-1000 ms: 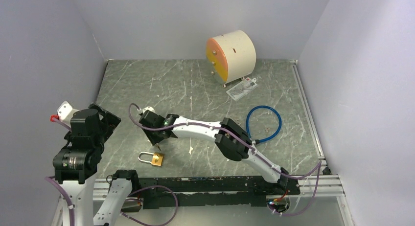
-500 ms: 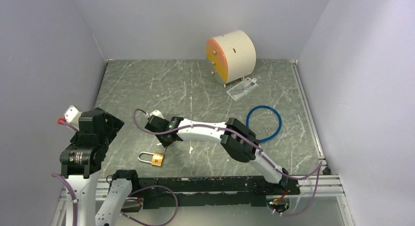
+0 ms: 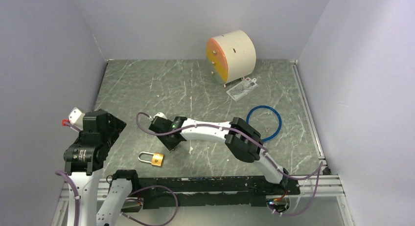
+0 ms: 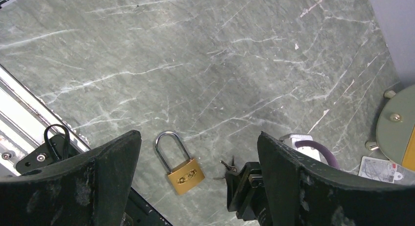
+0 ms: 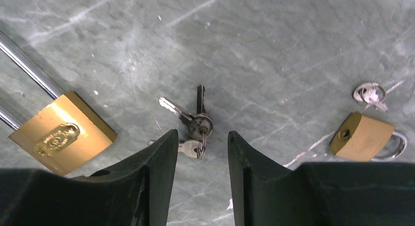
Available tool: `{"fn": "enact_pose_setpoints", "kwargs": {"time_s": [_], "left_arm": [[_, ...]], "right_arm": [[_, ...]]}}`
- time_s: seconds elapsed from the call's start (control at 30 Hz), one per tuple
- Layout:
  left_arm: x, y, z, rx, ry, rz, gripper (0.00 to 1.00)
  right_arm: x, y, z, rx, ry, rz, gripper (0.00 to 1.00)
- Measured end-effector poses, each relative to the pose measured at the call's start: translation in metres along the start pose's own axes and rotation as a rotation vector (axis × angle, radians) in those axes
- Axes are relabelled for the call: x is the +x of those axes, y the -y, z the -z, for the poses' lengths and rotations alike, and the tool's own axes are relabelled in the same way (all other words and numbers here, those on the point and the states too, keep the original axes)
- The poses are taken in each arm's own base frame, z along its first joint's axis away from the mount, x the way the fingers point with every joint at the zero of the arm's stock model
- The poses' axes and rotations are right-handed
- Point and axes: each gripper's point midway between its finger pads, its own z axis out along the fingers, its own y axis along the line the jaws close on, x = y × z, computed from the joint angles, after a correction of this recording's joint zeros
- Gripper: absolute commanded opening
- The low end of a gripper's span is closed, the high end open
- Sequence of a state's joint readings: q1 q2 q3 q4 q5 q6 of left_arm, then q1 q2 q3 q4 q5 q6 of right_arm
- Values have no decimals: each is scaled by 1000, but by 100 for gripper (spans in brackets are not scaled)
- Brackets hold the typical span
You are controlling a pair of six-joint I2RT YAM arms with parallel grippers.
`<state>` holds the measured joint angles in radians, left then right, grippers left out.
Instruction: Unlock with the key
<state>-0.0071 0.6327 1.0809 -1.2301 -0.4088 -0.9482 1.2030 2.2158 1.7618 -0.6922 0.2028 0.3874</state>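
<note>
A brass padlock (image 3: 156, 159) with a steel shackle lies flat near the table's front edge; it also shows in the left wrist view, padlock (image 4: 185, 174), and the right wrist view, padlock (image 5: 62, 133). A small bunch of keys (image 5: 195, 124) on a ring lies on the table just right of it. My right gripper (image 5: 201, 135) hovers low over the keys, open, its fingertips either side of the ring and nothing held. The left gripper (image 4: 198, 134) hangs higher at the left, wide open and empty, looking down on the padlock and the keys (image 4: 226, 165).
A second small brass padlock (image 5: 364, 137) with a key ring (image 5: 369, 94) lies to the right of the keys. At the back stand a cream drum with an orange face (image 3: 231, 55) and a card (image 3: 242, 89). A blue cable loop (image 3: 264, 123) lies at the right.
The right arm has shifted right and nearer the front edge, its gripper now just above the keys. The left arm has swung a little right and toward the front.
</note>
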Motion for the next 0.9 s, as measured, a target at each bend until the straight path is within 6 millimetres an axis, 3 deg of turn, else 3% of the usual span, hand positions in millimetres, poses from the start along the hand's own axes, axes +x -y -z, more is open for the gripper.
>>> {"fn": "enact_pose_setpoints", "kwargs": {"time_s": [0.23,0.5,0.73,0.9], "left_arm": [[0,-1,0,-1,2,1,93],[-1,-1,2,3,11,8,93],[2,-3,1,1,1,20,93],[23,-6,-5,6,-69,41,94]], "right_arm": [[-5,-5,-12,-34,-10,51,41],[-4,-7,-12,-71,-28,85,7],[-8,0,-12,-93,11,48,5],[-13,15,2,-133,86,-28,5]]}}
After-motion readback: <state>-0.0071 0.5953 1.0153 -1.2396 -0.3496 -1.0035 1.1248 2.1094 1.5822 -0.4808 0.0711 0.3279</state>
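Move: The bunch of keys lies just under the right hand, about 1 cm ahead, 1 cm to its left and 2 cm below. The long padlock is some 5 cm back and 9 cm left of this hand. The small padlock sits about 8 cm ahead and 9 cm right, its small keys about 10 cm ahead and 7 cm right. From the left hand the bunch of keys lies roughly 5 cm ahead, 22 cm right and 23 cm below. Leftward and down by about 1 cm each, the right hand settles over the bunch of keys with a slight counter-clockwise turn, and its half-open fingers close almost fully at them. Then, nearly shut, it comes up about 1.5 cm, drifting forward and right by as much and tilting its left side up. The left hand sinks about 2 cm late on, easing right. ##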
